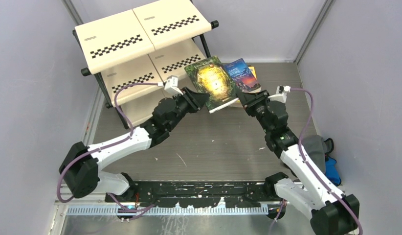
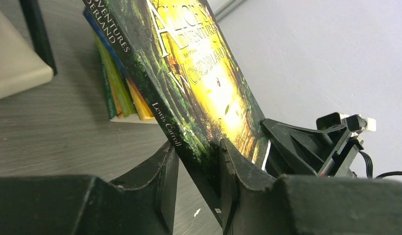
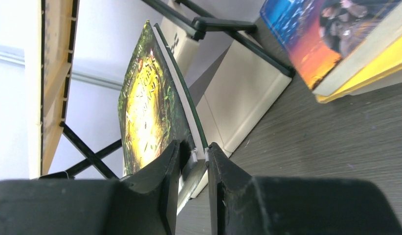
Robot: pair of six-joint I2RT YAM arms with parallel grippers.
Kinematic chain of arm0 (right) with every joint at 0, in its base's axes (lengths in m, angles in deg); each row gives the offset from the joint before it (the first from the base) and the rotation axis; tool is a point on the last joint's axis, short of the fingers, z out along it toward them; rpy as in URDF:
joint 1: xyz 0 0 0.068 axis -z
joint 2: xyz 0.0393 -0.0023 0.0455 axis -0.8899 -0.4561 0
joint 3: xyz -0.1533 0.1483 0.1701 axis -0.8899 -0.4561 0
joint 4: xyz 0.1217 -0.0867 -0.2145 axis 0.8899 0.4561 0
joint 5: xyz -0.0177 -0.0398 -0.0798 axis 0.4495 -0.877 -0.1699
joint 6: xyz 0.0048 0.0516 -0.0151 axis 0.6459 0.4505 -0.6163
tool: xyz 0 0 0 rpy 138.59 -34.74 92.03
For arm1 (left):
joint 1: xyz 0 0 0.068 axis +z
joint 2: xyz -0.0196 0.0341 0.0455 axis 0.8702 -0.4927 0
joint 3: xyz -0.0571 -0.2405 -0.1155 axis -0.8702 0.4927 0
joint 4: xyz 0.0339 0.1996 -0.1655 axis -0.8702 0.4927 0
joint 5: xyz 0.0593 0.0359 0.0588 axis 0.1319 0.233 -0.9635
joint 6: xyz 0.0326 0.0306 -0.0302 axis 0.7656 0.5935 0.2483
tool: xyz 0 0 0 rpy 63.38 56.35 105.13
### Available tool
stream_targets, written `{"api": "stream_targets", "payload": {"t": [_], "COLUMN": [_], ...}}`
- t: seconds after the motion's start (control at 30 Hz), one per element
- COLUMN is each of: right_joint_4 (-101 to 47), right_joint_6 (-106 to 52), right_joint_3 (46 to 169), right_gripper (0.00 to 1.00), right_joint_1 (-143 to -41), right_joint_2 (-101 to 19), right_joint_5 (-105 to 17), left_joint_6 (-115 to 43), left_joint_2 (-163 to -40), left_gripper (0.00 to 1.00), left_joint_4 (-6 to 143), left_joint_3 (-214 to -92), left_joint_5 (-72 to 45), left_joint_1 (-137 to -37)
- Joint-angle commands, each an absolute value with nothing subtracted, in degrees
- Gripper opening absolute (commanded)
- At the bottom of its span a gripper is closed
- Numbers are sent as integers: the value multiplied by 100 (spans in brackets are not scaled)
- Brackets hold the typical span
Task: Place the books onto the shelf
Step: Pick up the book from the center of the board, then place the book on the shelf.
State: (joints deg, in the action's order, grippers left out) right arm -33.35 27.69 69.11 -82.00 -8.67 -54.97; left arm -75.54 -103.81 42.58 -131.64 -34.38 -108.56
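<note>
The dark green-and-gold book (image 1: 211, 81) hangs tilted above the table, between both arms. My left gripper (image 1: 198, 100) is shut on its lower spine corner; in the left wrist view the spine (image 2: 162, 112) runs between the fingers (image 2: 165, 171). My right gripper (image 1: 244, 98) is shut on the opposite edge, and its wrist view shows the cover (image 3: 145, 112) and white pages pinched there. A blue book (image 1: 243, 73) lies on top of a small stack of books (image 2: 118, 88) on the table behind. The cream checkered shelf (image 1: 140, 34) stands at the back left.
A grey-and-blue cloth bundle (image 1: 326, 156) lies at the right wall beside my right arm. The shelf's lower panel (image 3: 248, 93) and black frame are close behind the held book. Walls enclose the table on three sides.
</note>
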Motion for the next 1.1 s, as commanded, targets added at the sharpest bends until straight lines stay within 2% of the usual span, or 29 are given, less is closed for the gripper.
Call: {"api": "stream_targets", "payload": {"t": [0.0, 0.4, 0.73, 0.93, 1.0, 1.07], "right_joint_4": [-3445, -4158, -4508, -4675, -4715, -4759], "right_joint_6": [2102, 1911, 1845, 1862, 1873, 1879], "right_joint_3": [7398, 8441, 9561, 9938, 10009, 10071], "right_gripper": [1, 1, 1, 1, 1, 1], "right_joint_1": [-8786, -9553, -9748, -9796, -9817, -9851], "right_joint_2": [-1405, -3114, -4628, -5155, -5262, -5359], "right_joint_5": [-5633, -5843, -5679, -5594, -5593, -5603], "left_joint_6": [-6947, -7176, -7657, -7857, -7861, -7874], "left_joint_2": [-9782, -8931, -8972, -9088, -9101, -9079], "left_gripper": [0, 0, 0, 1, 8, 23], "left_joint_4": [4011, 5152, 5043, 4933, 4999, 5059], "left_joint_3": [-13143, -13168, -13009, -12952, -12959, -12942], "left_joint_5": [-3133, -2437, -1292, -878, -840, -842], "left_joint_1": [-10827, -9331, -7644, -7058, -6974, -6929]}}
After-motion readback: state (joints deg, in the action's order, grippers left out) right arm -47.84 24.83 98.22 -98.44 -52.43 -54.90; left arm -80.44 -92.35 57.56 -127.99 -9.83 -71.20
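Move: About 25 cm to the left of the left hand and some 15 cm farther out lies the middle of the middle shelf, roughly 12 cm lower; the top shelf spans above it, some 10 cm higher than the hand. From the right hand the middle shelf is about 38 cm left, 13 cm out. The blue book on the stack sits some 10 cm ahead of the right hand, 5 cm to its right and 18 cm below. Swinging the already lifted Alice book across between them, both hands travel left about 19 cm towards the middle shelf, the right going some 10 cm forward and the left about 7. Both rise a centimetre or two, then sink back, turning counter-clockwise some 15 degrees; the left also tips down slightly. Each keeps its pinch on its own side of the book. ##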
